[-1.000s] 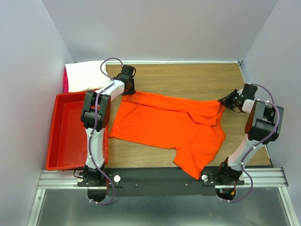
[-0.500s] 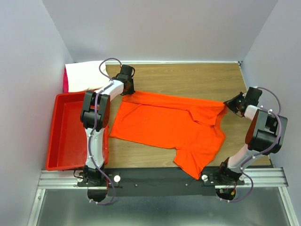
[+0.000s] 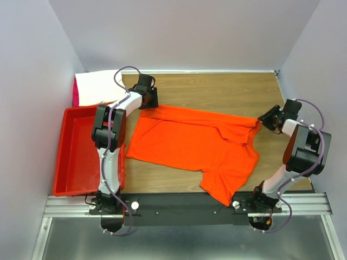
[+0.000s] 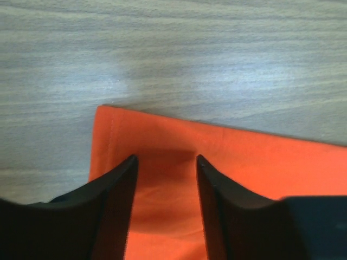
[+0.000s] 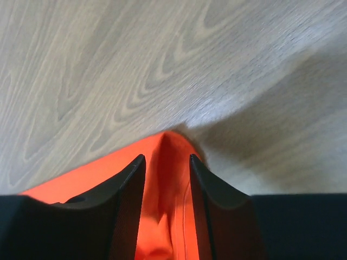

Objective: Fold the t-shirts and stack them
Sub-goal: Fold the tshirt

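An orange-red t-shirt (image 3: 192, 143) lies spread across the wooden table, part folded over at its far right. My left gripper (image 3: 148, 103) hovers at the shirt's far left corner (image 4: 116, 132), jaws open, with cloth lying loose between the fingers (image 4: 114, 195). My right gripper (image 3: 267, 118) is at the shirt's far right corner (image 5: 168, 143), also open, a raised ridge of cloth between its fingers (image 5: 122, 189). A folded white t-shirt (image 3: 96, 87) rests at the far left, with a sliver of pink t-shirt (image 3: 76, 95) under it.
A red plastic bin (image 3: 81, 154) stands at the left, beside the left arm. Bare wood (image 3: 217, 89) stretches behind the orange shirt. Grey walls close in on the left, back and right.
Both grippers have opened and let go of the shirt's far corners. The right gripper moved right, pulling its corner outward, before it released.
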`<state>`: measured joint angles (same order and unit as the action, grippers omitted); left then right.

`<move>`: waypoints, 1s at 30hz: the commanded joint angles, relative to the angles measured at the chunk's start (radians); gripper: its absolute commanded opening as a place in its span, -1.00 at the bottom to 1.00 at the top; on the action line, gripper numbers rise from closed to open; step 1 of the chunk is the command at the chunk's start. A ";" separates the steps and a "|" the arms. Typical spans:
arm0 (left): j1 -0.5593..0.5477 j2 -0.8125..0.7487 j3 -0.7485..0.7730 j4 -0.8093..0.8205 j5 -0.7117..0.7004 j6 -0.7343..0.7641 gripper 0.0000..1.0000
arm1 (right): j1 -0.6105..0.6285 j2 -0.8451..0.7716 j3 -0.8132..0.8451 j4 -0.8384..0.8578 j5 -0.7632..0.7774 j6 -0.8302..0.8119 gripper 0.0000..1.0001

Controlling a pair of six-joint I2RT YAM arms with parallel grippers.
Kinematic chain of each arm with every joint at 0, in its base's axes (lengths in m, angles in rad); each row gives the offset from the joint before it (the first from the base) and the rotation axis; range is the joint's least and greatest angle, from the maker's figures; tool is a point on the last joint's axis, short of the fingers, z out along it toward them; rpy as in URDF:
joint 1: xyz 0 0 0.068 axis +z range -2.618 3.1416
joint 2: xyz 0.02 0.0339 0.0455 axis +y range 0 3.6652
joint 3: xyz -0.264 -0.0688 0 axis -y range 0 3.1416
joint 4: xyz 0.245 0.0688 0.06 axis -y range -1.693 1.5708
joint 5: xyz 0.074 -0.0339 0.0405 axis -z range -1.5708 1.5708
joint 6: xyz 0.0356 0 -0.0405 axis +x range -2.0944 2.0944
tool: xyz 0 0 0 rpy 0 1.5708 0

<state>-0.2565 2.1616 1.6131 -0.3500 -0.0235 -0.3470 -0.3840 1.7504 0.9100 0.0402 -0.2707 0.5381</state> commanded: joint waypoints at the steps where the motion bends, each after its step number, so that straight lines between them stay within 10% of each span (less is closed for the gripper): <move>1: -0.006 -0.101 -0.002 -0.035 0.011 0.008 0.25 | 0.037 -0.120 0.036 -0.112 0.080 -0.066 -0.09; 11: -0.061 -0.423 -0.014 -0.057 -0.099 0.002 0.48 | 0.382 -0.420 -0.069 -0.236 0.306 -0.104 -0.09; 30: -0.066 -1.149 -0.840 0.267 -0.408 0.042 0.69 | 0.723 -0.210 -0.080 -0.316 0.452 -0.155 -0.10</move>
<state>-0.3229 1.0515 0.8028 -0.1722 -0.3653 -0.3107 0.3191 1.5055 0.7940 -0.2451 0.1287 0.4114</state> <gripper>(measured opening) 0.842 0.451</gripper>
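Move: From the right hand, which hovers with open fingers at the t-shirt's right far corner (about 1 cm ahead, 2 cm below), the stitched hem end of the folded-over part lies roughly 19 cm to the left and 9 cm back, some 2 cm lower. That hem end is about 39 cm right of the left hand and 16 cm back. The shirt's far left corner is 4 cm left and 2 cm ahead of the left hand; the red tray's middle is 31 cm left and 23 cm back. The right hand arcs about 12 cm up over the folded-over strip, going some 19 cm left and then also 8 cm back, and sinks again to its starting height with half-open fingers down close about the stitched hem end, the wrist turning roughly 30 degrees counter-clockwise and its left side dipping; contact there can't be made out. Meanwhile the left hand lifts steeply away from the far left corner, swings back and somewhat left towards the tray's right rim, sinks partway but stays well above the table, and opens further as its fingers tip up. ##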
